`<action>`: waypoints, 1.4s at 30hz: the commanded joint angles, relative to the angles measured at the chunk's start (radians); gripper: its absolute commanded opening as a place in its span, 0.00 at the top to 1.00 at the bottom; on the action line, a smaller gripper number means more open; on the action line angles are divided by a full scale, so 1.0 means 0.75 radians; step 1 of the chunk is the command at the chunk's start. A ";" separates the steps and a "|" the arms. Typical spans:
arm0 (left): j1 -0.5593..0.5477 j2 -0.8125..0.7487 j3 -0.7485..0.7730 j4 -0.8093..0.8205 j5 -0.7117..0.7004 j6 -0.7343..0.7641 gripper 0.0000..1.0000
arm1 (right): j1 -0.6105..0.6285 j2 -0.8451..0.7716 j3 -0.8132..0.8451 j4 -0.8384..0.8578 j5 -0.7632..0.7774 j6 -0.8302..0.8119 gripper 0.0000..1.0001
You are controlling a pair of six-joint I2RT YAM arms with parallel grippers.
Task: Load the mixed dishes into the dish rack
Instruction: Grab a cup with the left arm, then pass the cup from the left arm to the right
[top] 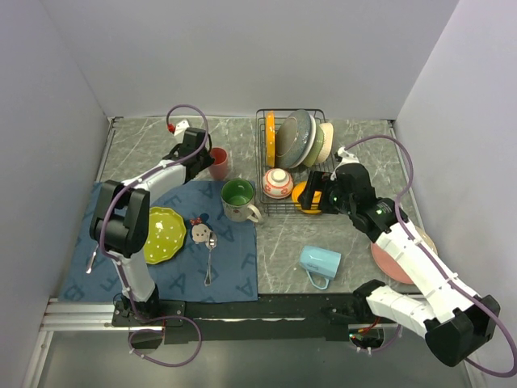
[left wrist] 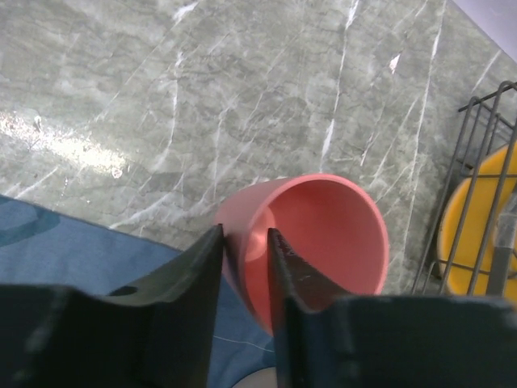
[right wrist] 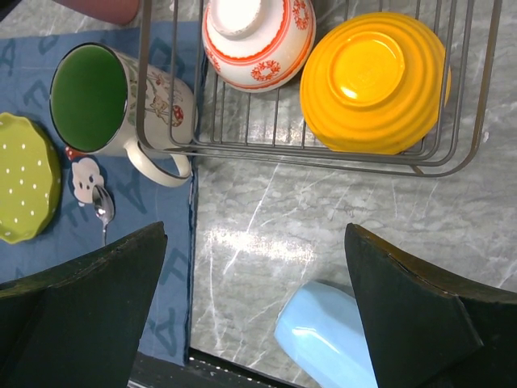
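Observation:
The pink cup (top: pixel 219 162) (left wrist: pixel 323 226) stands left of the dish rack (top: pixel 262 121) (left wrist: pixel 477 162) (right wrist: pixel 452 166). My left gripper (top: pixel 206 159) (left wrist: pixel 245 234) is closing on the cup's near wall, one finger inside and one outside. In the rack stand an orange plate (top: pixel 270 137) and grey and green dishes (top: pixel 295 139). A red-patterned dish (top: pixel 278 183) (right wrist: pixel 258 32) and an orange bowl (top: pixel 300 194) (right wrist: pixel 371 81) lie upturned there. My right gripper (top: pixel 311 196) (right wrist: pixel 255 230) hangs open over the rack's front edge, holding nothing.
On the blue mat (top: pixel 234 259) are a green-lined mug (top: pixel 239 198) (right wrist: pixel 105 101), a lime-green plate (top: pixel 166 234) (right wrist: pixel 24 178) and a spoon (top: pixel 210 259). A light blue mug (top: pixel 320 263) (right wrist: pixel 331 339) lies on its side near the front edge. A pink plate (top: pixel 386 260) sits under the right arm.

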 commanded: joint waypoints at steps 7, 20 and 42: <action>0.000 -0.012 0.103 -0.030 -0.006 0.045 0.99 | 0.007 -0.074 0.031 0.030 0.074 0.021 0.02; 0.002 -0.429 0.178 -0.073 0.386 0.201 0.99 | 0.005 -0.039 0.209 0.056 -0.020 -0.006 0.00; -0.084 -0.867 0.001 0.415 1.628 -0.065 0.99 | 0.009 -0.148 0.147 0.994 -0.869 0.051 0.00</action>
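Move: The pink cup is already between the left hand's parted fingers, its middle about 3 cm right, 2 cm ahead and 2 cm below. The green mug stands roughly 9 cm right and 10 cm back; the patterned bowl, in the rack, is some 20 cm right and 8 cm back. For the empty right hand the cup lies about 26 cm left, 22 cm ahead and 12 cm lower; the yellow bowl is roughly 10 cm straight ahead, 15 cm lower. The left fingers pinch the cup's near-left wall, one inside and one outside, then lift it nearly 30 cm and carry it back and to the right towards the right hand, the wrist swinging some 60 degrees clockwise and tipping up. The right hand, open and empty, rises about 20 cm and shifts left, its fingers levelling and turning left towards the cup. ##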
